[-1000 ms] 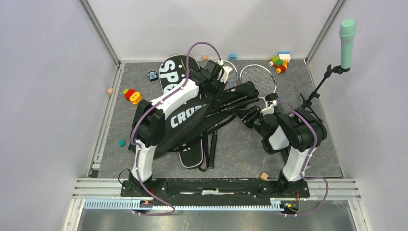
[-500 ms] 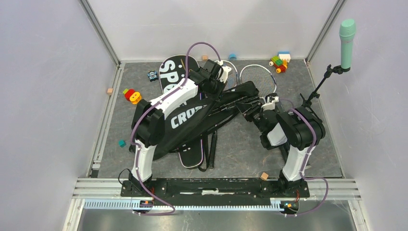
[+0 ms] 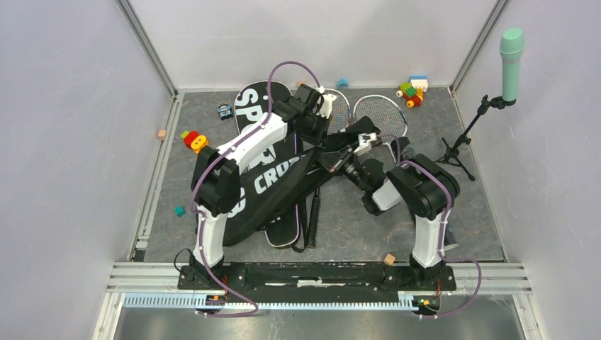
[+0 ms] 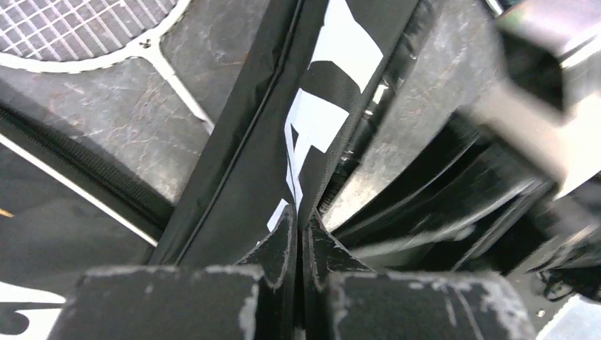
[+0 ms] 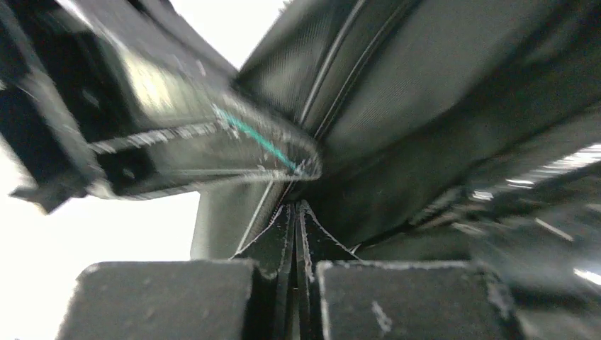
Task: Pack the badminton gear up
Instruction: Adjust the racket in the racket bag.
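Note:
The black "CROSSWAY" bag [image 3: 273, 180] lies across the black "SPORT" bag [image 3: 249, 106] in the middle of the mat. My left gripper [image 3: 320, 133] is shut on the CROSSWAY bag's lettered edge [image 4: 312, 120], its jaws [image 4: 300, 221] pressed together on the fabric. My right gripper [image 3: 334, 160] has reached in from the right and is shut at the same bag's seamed edge [image 5: 397, 92], jaws [image 5: 295, 210] together. Two racket heads [image 3: 383, 113] [image 3: 339, 106] show behind the bag; one shows in the left wrist view [image 4: 71, 28]. No shuttlecock or tube is in view.
A mint-green microphone [image 3: 511, 49] on a black stand [image 3: 457, 145] is at the right. Toy blocks lie at the back right [image 3: 411, 91] and left [image 3: 195, 140], and a toy car [image 3: 225, 110]. Small cubes [image 3: 388, 259] [image 3: 179, 210] sit near the front. A black strap [image 3: 313, 212] trails forward.
My right arm has swung left to the bag and its gripper has gone from open to shut. The left arm has held the bag's edge nearly still; the bag's upper end has shifted.

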Controlling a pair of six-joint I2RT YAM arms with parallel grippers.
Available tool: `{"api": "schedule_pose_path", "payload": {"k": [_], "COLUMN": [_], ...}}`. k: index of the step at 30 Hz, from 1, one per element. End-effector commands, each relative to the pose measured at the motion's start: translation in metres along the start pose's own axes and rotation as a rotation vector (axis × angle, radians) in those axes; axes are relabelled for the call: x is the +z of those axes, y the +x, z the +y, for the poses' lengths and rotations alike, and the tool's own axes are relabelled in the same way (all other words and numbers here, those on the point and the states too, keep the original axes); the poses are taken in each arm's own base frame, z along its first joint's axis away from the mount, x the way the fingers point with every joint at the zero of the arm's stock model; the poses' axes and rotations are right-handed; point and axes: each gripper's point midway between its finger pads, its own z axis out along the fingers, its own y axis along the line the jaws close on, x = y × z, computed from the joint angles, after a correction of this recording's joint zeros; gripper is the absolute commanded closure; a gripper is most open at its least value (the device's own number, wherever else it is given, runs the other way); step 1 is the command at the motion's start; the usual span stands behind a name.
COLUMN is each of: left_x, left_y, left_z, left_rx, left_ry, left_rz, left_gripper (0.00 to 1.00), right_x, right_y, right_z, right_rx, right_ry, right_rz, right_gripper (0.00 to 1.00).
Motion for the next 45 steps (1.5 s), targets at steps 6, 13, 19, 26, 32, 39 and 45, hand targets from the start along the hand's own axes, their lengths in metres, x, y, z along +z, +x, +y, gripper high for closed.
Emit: {"api": "schedule_pose_path", "payload": {"k": [6,13,19,26,32,39,45], "left_x": [-0.043,-0.026,-0.028,-0.035,-0.034,-0.039,-0.040], "left_y": [-0.055,-0.056,-0.060,-0.059,-0.055,-0.054,-0.054], "left_z": [-0.077,-0.019,-0.003,-0.004,-0.009,-0.018,-0.020], "left_rx": [-0.013,-0.039,-0.049,-0.037,-0.027,-0.020,-0.019], "left_ry": [0.283,-0.008,-0.047,-0.034,0.000,0.043,0.055], "left_rz": [-0.187,-0.214,-0.232,-0.244,-0.230,-0.228,-0.228], "left_gripper": [0.98,0.98,0.98,0.98,0.98,0.98,0.98], "right_x": [0.016,-0.010,-0.065,-0.091,-0.098,-0.079,-0.055], "right_y": [0.048,0.013,-0.020,-0.079,-0.144,-0.177,-0.162], "right_z": [0.000,0.023,0.004,-0.015,-0.064,-0.079,-0.072], "right_rx": [-0.027,-0.158,-0.217,-0.343,-0.539,-0.658,-0.572], "right_ry": [-0.075,-0.124,-0.007,0.088,0.383,0.442,0.291], "right_rz": [0.167,0.171,0.134,0.073,0.022,0.020,0.067], "right_gripper": [1.00,0.69,0.38,0.17,0.17,0.15,0.14]}}
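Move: My right hand is shut inside the mouth of the racket bag. The racket handles' middle lies some 9 cm to its right, about 1 cm ahead and 6 cm lower. The bag's wide end is about 13 cm right and 9 cm ahead, with a white racket head beyond, 20 cm right and 13 cm ahead. From my left hand, which pinches the bag's rim, the handles are about 7 cm right, 3 cm back and 7 cm down. With fingers still shut, I carry my right hand about 5 cm farther left in the bag, sinking a little, then open wide while swinging back out some 24 cm to the right, first rising, then reaching forward and rolling about 40 degrees, to stop open by the bag's wide end. My left hand keeps its pinch, shifting about 3 cm right and slightly back and up, then returning. ##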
